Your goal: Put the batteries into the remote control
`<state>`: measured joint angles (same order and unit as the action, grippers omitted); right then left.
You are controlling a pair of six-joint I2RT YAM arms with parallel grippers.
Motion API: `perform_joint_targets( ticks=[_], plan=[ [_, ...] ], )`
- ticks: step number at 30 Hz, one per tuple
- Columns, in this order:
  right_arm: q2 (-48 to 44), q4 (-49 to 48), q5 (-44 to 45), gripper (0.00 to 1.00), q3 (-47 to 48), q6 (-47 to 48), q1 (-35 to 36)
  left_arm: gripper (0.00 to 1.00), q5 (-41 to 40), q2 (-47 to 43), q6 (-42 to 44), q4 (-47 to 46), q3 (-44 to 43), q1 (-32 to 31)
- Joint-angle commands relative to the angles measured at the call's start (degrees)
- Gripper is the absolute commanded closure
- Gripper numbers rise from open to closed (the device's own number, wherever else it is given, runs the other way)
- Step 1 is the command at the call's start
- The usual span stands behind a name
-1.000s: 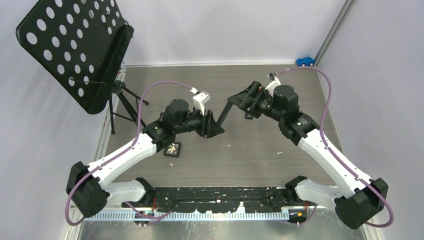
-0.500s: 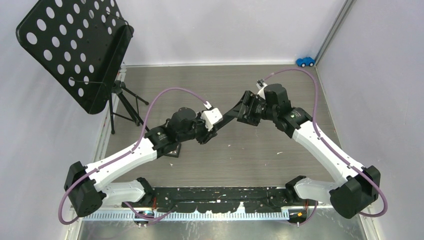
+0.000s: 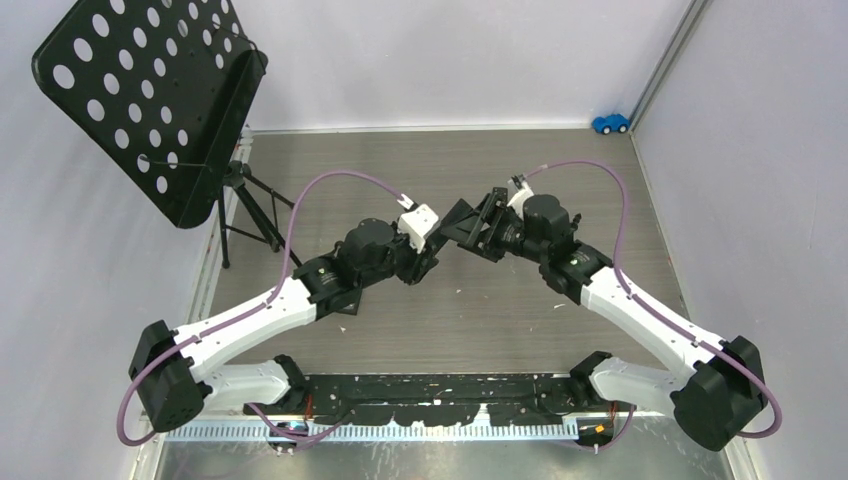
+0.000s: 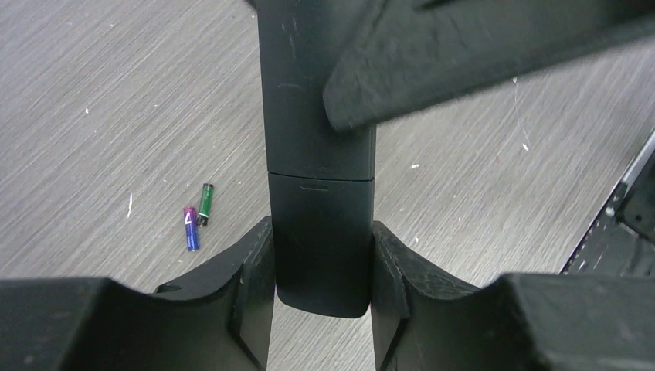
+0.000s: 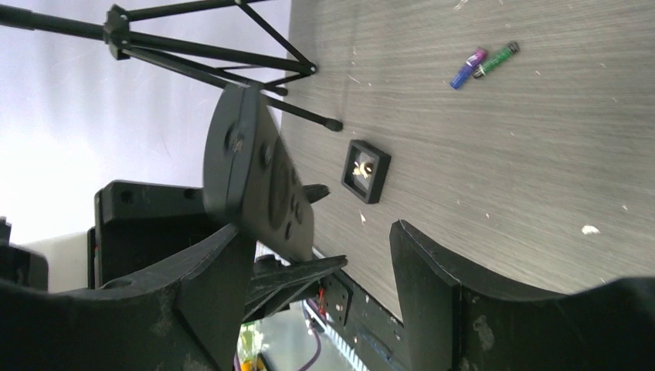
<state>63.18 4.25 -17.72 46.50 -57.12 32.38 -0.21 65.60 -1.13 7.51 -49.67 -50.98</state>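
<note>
The black remote control hangs above the table, its lower end clamped between the fingers of my left gripper. From the right wrist the remote shows its button face. It rests against the left finger of my right gripper, and the other finger stands well apart. Two batteries lie together on the table, one blue-purple and one green. The right wrist view has them at the upper right. From above, the two grippers meet mid-table, left and right.
A small black square open box with small metallic pieces in it lies on the table near the left arm. A tripod with a perforated black board stands at the back left. A blue toy car sits in the far right corner.
The right gripper has swung left and down onto the remote's far end, and its jaws have narrowed a little. The left arm has turned and carried the remote toward it.
</note>
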Motion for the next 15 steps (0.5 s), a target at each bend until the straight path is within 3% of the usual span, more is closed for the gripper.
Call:
perform_joint_targets(
  ticks=[1,6,12,15],
  plan=[
    [-2.18,-8.74,12.35,0.31,0.11,1.13,4.76,1.00,-3.92,1.12,-9.32,-5.48,-3.66,-0.44],
    [-0.35,-6.03,21.72,0.38,2.84,4.15,9.56,1.00,-6.19,2.74,-14.05,-3.91,-6.31,-0.52],
    [1.65,-7.57,22.10,0.65,2.78,3.53,10.95,0.99,-4.80,2.56,-16.65,-4.07,-7.37,-0.52],
    [0.26,-10.71,23.02,0.74,0.80,3.65,10.90,0.88,-0.97,1.73,-16.39,-4.67,-6.76,-0.52]
  ],
)
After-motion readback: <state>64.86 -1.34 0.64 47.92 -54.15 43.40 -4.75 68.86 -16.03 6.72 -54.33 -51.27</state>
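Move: The left hand already holds the remote control across its width near one end; the remote's middle stands about 4 cm ahead, 4 cm to the right and 3 cm above that hand. From the open right hand, that middle is about 3 cm to the left, level fore and aft, some 2 cm higher. The loose purple and green batteries lie about 12 cm left of the right hand, 2 cm back and 23 cm below. The right fingers close from wide to under half open around the remote's front and back faces, near the left fingers, as that hand slides about 3 cm left and 1.5 cm up, its fingertips tipping up some 10 degrees. Keeping its grip, the left hand carries the remote up 2 cm and about as far forward-right, with a wrist turn of roughly 15 degrees. ##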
